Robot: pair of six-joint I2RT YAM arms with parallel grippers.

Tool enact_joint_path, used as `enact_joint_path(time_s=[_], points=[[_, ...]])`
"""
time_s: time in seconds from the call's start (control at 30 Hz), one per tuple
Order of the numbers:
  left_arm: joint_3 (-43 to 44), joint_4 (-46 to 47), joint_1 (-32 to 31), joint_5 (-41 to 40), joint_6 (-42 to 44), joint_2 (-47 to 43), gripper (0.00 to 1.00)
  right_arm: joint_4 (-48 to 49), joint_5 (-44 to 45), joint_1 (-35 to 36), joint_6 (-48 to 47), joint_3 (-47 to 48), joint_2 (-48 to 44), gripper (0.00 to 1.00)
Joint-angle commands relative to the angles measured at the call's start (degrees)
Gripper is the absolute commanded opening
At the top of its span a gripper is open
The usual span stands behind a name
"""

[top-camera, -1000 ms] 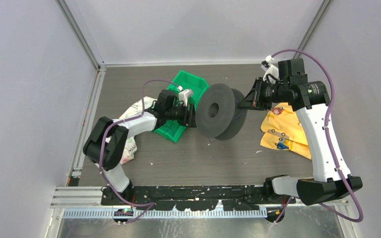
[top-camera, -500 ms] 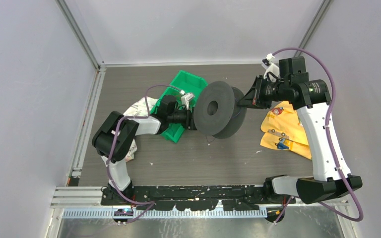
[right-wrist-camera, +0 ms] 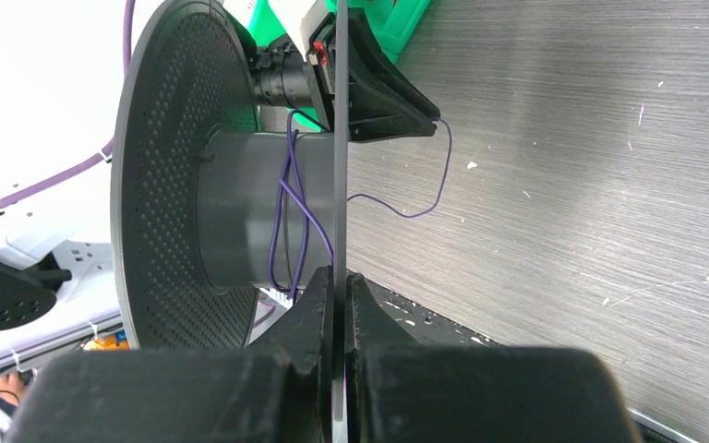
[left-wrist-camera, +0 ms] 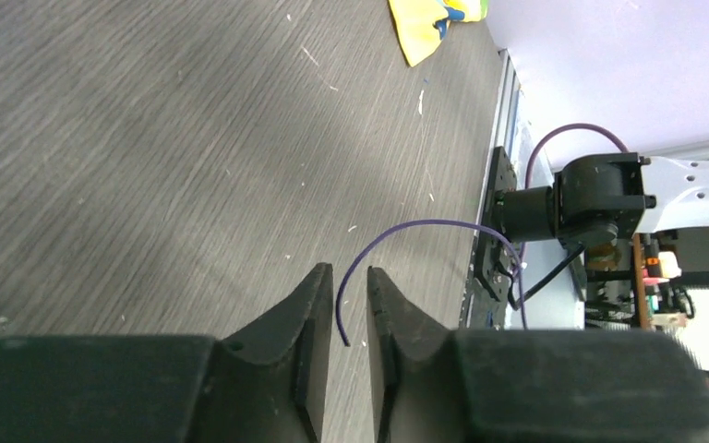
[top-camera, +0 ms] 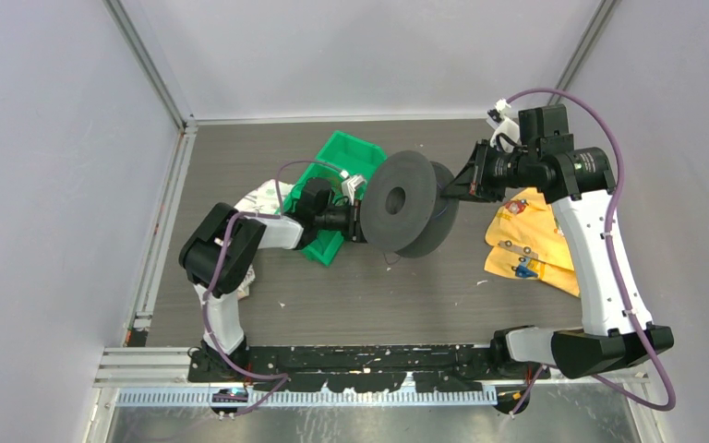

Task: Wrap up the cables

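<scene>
A thin purple cable point(right-wrist-camera: 294, 194) loops a few turns round the hub of a black two-flanged spool point(top-camera: 397, 203), held on edge above the table. My right gripper point(right-wrist-camera: 340, 275) is shut on the rim of the spool's near flange point(right-wrist-camera: 340, 138). A loose stretch of cable point(right-wrist-camera: 425, 198) runs off the hub to my left gripper point(top-camera: 358, 221) beside the other flange. In the left wrist view the cable's free end point(left-wrist-camera: 397, 231) hangs in the narrow gap between the left gripper's point(left-wrist-camera: 351, 269) jaws, touching neither; they are open.
A green bin point(top-camera: 337, 175) lies behind the left gripper, with a white printed bag point(top-camera: 249, 212) to its left. A yellow bag point(top-camera: 531, 240) lies under the right forearm. Grey walls stand on three sides of the table.
The left arm's elbow has swung right and toward the spool. The left jaws have narrowed round the cable end. The right gripper and the spool have barely moved.
</scene>
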Motion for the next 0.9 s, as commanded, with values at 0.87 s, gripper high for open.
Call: enact_joint_path(time_s=[0.87], points=[[34.07, -23.34, 8.28, -16.29, 6.85, -8.2, 0.0, -1.79, 10.21, 5.48, -5.05, -1.13, 1.49, 0.01]])
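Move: Between the left hand's open fingers runs the purple cable's loose end, practically at the hand point. The spool's middle stands about 18 cm above that hand, 4 cm to its right and 1 cm nearer the base; the green box's middle lies roughly 10 cm ahead, 12 cm left and 7 cm below. From the right hand, which already pinches the spool's rim, the spool's middle is about 3 cm ahead, 8 cm left, 5 cm below, and the cable end some 4 cm ahead, 12 cm left, 23 cm below. Shutting on the cable end first, the left fingers pinch it, then carry it from beneath the spool up about 18 cm and forward some 15 cm, drifting slightly left, past the spool to its far side. The wrist turns counter-clockwise and rolls its forward side upward, each about 20 degrees. The right hand keeps its grip on the rim and lowers the spool about 3 cm, tilting a little. ##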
